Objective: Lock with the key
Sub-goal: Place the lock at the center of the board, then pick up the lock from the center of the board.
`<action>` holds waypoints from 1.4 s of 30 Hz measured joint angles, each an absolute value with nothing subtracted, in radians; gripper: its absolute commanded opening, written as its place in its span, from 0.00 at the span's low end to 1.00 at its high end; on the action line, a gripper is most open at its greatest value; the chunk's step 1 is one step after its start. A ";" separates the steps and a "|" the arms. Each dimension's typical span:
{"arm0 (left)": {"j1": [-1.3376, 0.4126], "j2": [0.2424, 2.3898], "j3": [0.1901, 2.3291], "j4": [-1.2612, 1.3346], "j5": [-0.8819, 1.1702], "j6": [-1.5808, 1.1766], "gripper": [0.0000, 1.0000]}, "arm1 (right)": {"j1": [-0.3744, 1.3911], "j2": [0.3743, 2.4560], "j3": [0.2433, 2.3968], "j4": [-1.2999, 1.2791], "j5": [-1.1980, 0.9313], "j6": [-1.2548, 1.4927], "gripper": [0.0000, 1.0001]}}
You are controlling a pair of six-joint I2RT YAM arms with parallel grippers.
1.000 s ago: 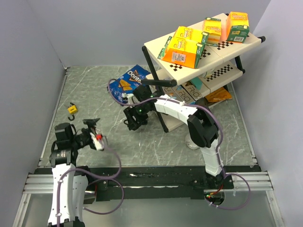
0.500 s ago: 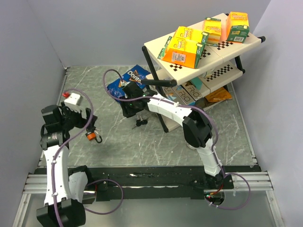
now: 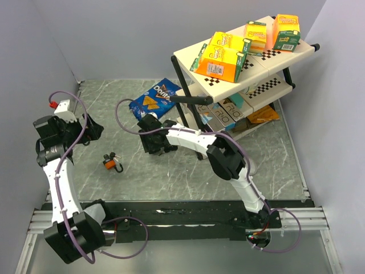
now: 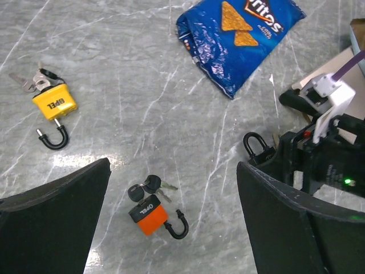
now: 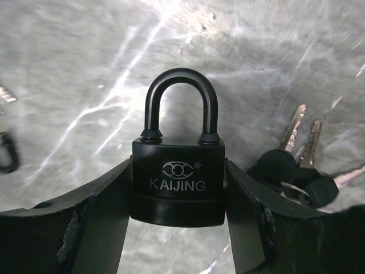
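My right gripper (image 5: 178, 197) is shut on the body of a black KAIJING padlock (image 5: 178, 171), whose shackle points away from the wrist and is seated in the body. Two black-headed keys (image 5: 291, 171) lie on the table just right of it. In the top view this gripper (image 3: 153, 141) is low over the table's middle. My left gripper (image 4: 171, 228) hangs open and empty, high above an orange padlock (image 4: 149, 216) with an open shackle and keys (image 4: 145, 185) at its base. A yellow padlock (image 4: 54, 103), also open with a key in it, lies further left.
A blue Doritos bag (image 3: 153, 98) lies at the back of the marble table (image 3: 188, 177). A black-framed shelf rack (image 3: 239, 63) loaded with cartons stands at the back right, its front leg near my right arm. The orange padlock (image 3: 108, 162) lies near the left arm.
My left arm has swung up and back to the far left, uncovering the orange padlock on the table. My right gripper has shifted slightly left with the black padlock.
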State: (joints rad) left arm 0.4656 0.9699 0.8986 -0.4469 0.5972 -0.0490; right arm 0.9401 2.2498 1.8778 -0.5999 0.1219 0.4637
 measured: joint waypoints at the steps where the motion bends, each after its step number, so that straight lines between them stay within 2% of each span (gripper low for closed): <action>1: 0.471 0.977 0.901 -0.447 0.597 -0.047 0.96 | 0.940 2.260 1.878 -0.599 0.126 0.467 0.10; 6: 0.480 1.020 0.923 -0.476 0.596 -0.017 0.96 | 0.940 2.304 1.878 -0.601 0.155 0.484 0.29; 7: 0.481 1.031 0.929 -0.484 0.596 -0.006 0.96 | 0.940 2.304 1.878 -0.601 0.156 0.487 0.43; 8: 0.483 1.043 0.934 -0.490 0.596 0.003 0.96 | 0.940 2.304 1.878 -0.598 0.157 0.491 0.51; 9: 0.486 1.060 0.942 -0.499 0.593 0.015 0.96 | 0.940 2.304 1.878 -0.596 0.157 0.494 0.67; 12: 0.493 1.109 0.970 -0.529 0.575 0.052 0.96 | 0.940 2.304 1.878 -0.594 0.157 0.502 0.84; 15: 0.499 1.186 1.037 -0.579 0.559 0.100 0.96 | 0.941 2.304 1.878 -0.582 0.147 0.505 0.92; 25: 0.562 1.398 1.260 -0.814 0.658 0.350 0.96 | 0.948 2.288 1.878 -0.567 0.121 0.469 0.99; 31: 0.608 1.557 1.404 -1.007 0.766 0.564 0.96 | 0.960 2.182 1.847 -0.492 0.098 0.367 1.00; 35: 0.615 1.591 1.409 -1.109 0.776 0.752 0.96 | 0.984 2.013 1.768 -0.412 0.062 0.255 1.00; 42: 0.609 1.513 1.267 -1.260 0.739 1.340 0.96 | 1.021 1.753 1.633 -0.297 -0.009 0.079 1.00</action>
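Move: The black lock is in the right hand's grip, its spot on the board straight below, about 4 cm down. At that level its keys lie some 6 cm to the right and 2 cm ahead; the orange lock is about 18 cm left and 6 cm back, the chip bag some 22 cm straight ahead. From the left hand, the black lock is about 21 cm right, 4 cm ahead and 18 cm lower. Straight down some 3 cm, the right hand lowers the black lock onto the board, holds there while its fingers open wide and let go, then climbs fast by over 20 cm, drawing back about 5 cm and tilting its fingers up. The open, empty left hand drifts left and down, then draws back while turning roughly 50 degrees clockwise and tipping its fingers down. ##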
